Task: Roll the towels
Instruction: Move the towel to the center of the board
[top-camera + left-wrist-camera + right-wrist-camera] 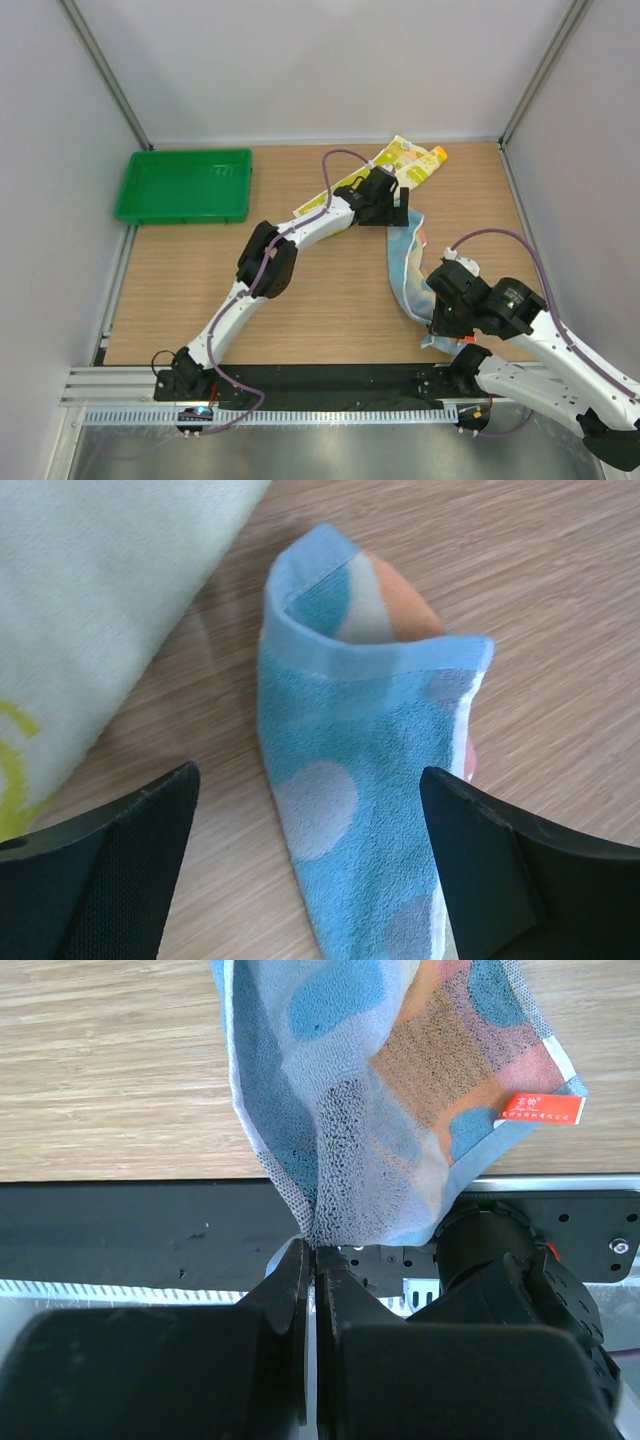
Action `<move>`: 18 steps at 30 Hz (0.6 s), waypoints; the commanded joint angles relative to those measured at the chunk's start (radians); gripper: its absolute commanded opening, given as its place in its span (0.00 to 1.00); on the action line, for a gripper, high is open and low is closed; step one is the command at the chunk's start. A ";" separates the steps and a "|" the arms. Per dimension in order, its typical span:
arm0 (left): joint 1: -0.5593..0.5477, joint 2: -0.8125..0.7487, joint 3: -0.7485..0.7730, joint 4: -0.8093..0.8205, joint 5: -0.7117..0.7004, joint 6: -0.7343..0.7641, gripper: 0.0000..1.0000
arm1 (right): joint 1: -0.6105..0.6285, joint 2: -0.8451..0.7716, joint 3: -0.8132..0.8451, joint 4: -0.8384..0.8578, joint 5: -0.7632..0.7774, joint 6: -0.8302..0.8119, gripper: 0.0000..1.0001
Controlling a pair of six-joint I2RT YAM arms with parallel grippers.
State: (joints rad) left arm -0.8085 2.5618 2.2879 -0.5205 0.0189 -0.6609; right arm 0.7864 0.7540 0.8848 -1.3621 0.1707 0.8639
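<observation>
The light blue and white towel (405, 262) lies as a long strip on the table, from mid-right toward the near edge. Its far end is folded over into a small loop (350, 650). My left gripper (308, 785) hovers open over that folded end, with one finger (130, 870) on each side of the cloth and not touching it. My right gripper (315, 1252) is shut on the near corner of the blue towel (400, 1090) and holds it lifted above the table's front edge. The yellow-green towel (408, 160) lies flat at the back, just beyond the left gripper (388, 208).
A green plastic tray (185, 185) sits at the back left. White walls close in the table on three sides. The black base rail (330, 378) runs along the near edge, under the right gripper (440, 318). A red label (540, 1108) hangs on another, free corner of the blue towel.
</observation>
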 commanded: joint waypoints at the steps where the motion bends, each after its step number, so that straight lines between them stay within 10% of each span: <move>1: 0.002 0.043 0.030 0.114 0.110 -0.063 0.92 | 0.007 0.007 -0.007 -0.012 -0.005 -0.002 0.01; 6: 0.003 0.060 0.031 0.186 0.124 -0.126 0.77 | 0.005 -0.001 -0.004 -0.029 0.007 0.006 0.01; 14: 0.018 0.031 0.036 0.212 0.151 -0.148 0.00 | 0.007 -0.004 -0.004 -0.037 0.030 0.014 0.01; 18: 0.054 -0.144 -0.099 0.203 0.099 -0.140 0.00 | 0.007 -0.033 0.019 -0.031 0.070 0.027 0.01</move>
State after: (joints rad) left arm -0.7921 2.5942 2.2410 -0.3462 0.1322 -0.8043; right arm 0.7864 0.7460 0.8806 -1.3621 0.1890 0.8715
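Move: The far left corner of the blue towel lies about 3 cm to the right of the open left gripper, level with it and some 2 cm below. The yellow towel's middle is about 8 cm farther out and 4 cm to this gripper's left, also 2 cm below. The blue towel's near end, held up in the right gripper, is about 30 cm back, 12 right and 9 higher. From the right gripper the far corner lies some 30 cm ahead, 9 left and 11 below. Slide the left gripper about 3 cm right onto the blue towel's far left corner, tipping the fingertips some 10 degrees outward to the right. Dip about a centimetre as the fingers go from wide open to fully shut, pinching the towel's left edge, then ease back left and slightly up by under a centimetre. Keep the right gripper still, its fingers shut on the near end. ##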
